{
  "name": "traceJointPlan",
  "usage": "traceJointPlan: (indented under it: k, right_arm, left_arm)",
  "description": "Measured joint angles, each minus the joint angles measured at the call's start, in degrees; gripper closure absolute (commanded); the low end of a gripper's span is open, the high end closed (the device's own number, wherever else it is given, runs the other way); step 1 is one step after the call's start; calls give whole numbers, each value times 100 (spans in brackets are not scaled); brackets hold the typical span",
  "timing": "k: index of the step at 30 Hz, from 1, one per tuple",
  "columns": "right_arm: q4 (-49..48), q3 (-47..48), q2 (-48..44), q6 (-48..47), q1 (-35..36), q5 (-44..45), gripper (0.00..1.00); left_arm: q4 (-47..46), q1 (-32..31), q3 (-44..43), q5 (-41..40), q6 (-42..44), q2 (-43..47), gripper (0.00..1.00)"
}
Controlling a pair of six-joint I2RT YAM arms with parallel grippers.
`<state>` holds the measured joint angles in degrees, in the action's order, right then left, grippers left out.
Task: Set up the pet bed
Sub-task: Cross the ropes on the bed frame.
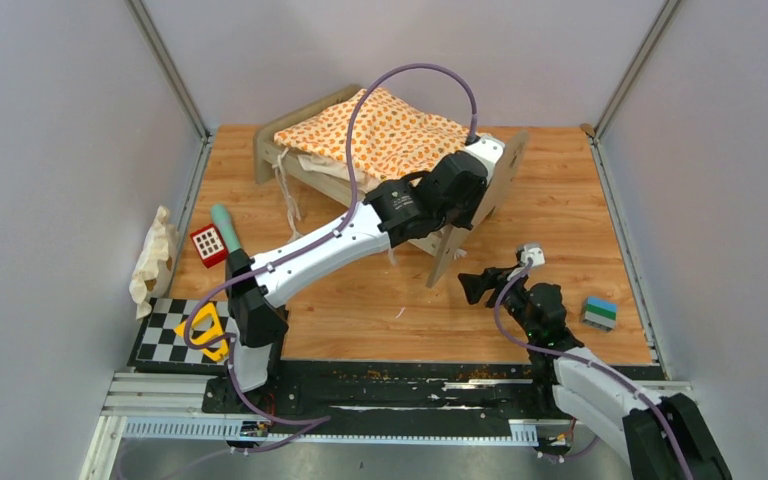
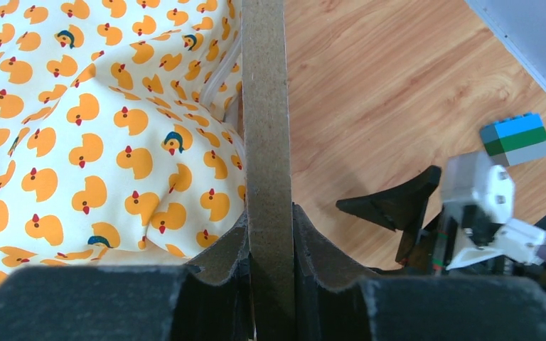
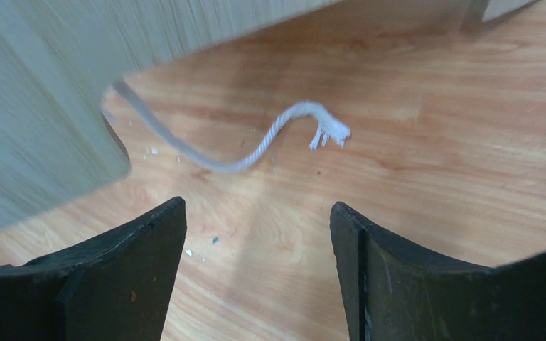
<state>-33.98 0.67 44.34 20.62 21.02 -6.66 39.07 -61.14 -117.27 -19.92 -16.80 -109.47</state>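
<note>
The pet bed (image 1: 270,155) stands at the back middle of the table, a light-wood frame with an orange duck-print cushion (image 1: 380,135) lying on it. My left gripper (image 1: 465,190) is shut on the top edge of its right end board (image 2: 266,106), one finger on each face, with the cushion (image 2: 78,128) just left of the board. My right gripper (image 1: 475,285) hovers low over the table in front of that end board (image 3: 35,106). It (image 3: 256,213) is open with nothing between its fingers. A white tie cord (image 3: 270,138) trails on the wood ahead of it.
At the left wall lies a small white pillow (image 1: 155,258). Near it are a red-and-white cube (image 1: 208,243), a teal cylinder (image 1: 225,225) and a checkerboard mat (image 1: 175,340) with a yellow piece (image 1: 205,330). A stack of blocks (image 1: 600,312) sits at the right.
</note>
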Motion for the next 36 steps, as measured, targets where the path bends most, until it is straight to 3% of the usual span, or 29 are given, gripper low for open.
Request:
traceJointPlan:
  k: [4, 15, 25, 30, 36]
  right_arm:
    - [-407, 0, 669, -271, 31, -396, 29]
    - [-1261, 225, 1309, -929, 538, -798, 28]
    - [-2870, 778, 3486, -1169, 599, -721, 35]
    - [-3915, 997, 4522, -1169, 625, -785, 48]
    - [-4817, 1084, 5292, -1088, 647, -1001, 86]
  left_arm:
    - [140, 76, -170, 101, 22, 0, 100]
    - [326, 251, -492, 348, 22, 39, 100]
    - [341, 302, -516, 435, 24, 83, 100]
    - [358, 317, -516, 446, 26, 105, 100]
    - [358, 328, -518, 466, 26, 105, 100]
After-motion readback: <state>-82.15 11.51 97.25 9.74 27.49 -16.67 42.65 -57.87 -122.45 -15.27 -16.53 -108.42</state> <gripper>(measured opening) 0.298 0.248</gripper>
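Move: The rope stretch to take lies roughly 5 cm ahead of the right hand, 8 cm to its left and about 3 cm lower. Its loose end is nearer the hand's line, about 7 cm ahead and 3 cm left. The bed end panel's near foot stands some 9 cm left and 2 cm ahead. From the left hand, gripping that panel's top edge, the rope is about 8 cm back, 3 cm left and 23 cm below. Swing the right gripper left about 4 cm, turning it some 15 degrees counter-clockwise, then drive it forward and further left, close in beside the panel's near foot, to the rope, and draw the open fingers most of the way shut on it. Meanwhile keep the left gripper's hold on the panel's top edge and raise it about 3 cm. ##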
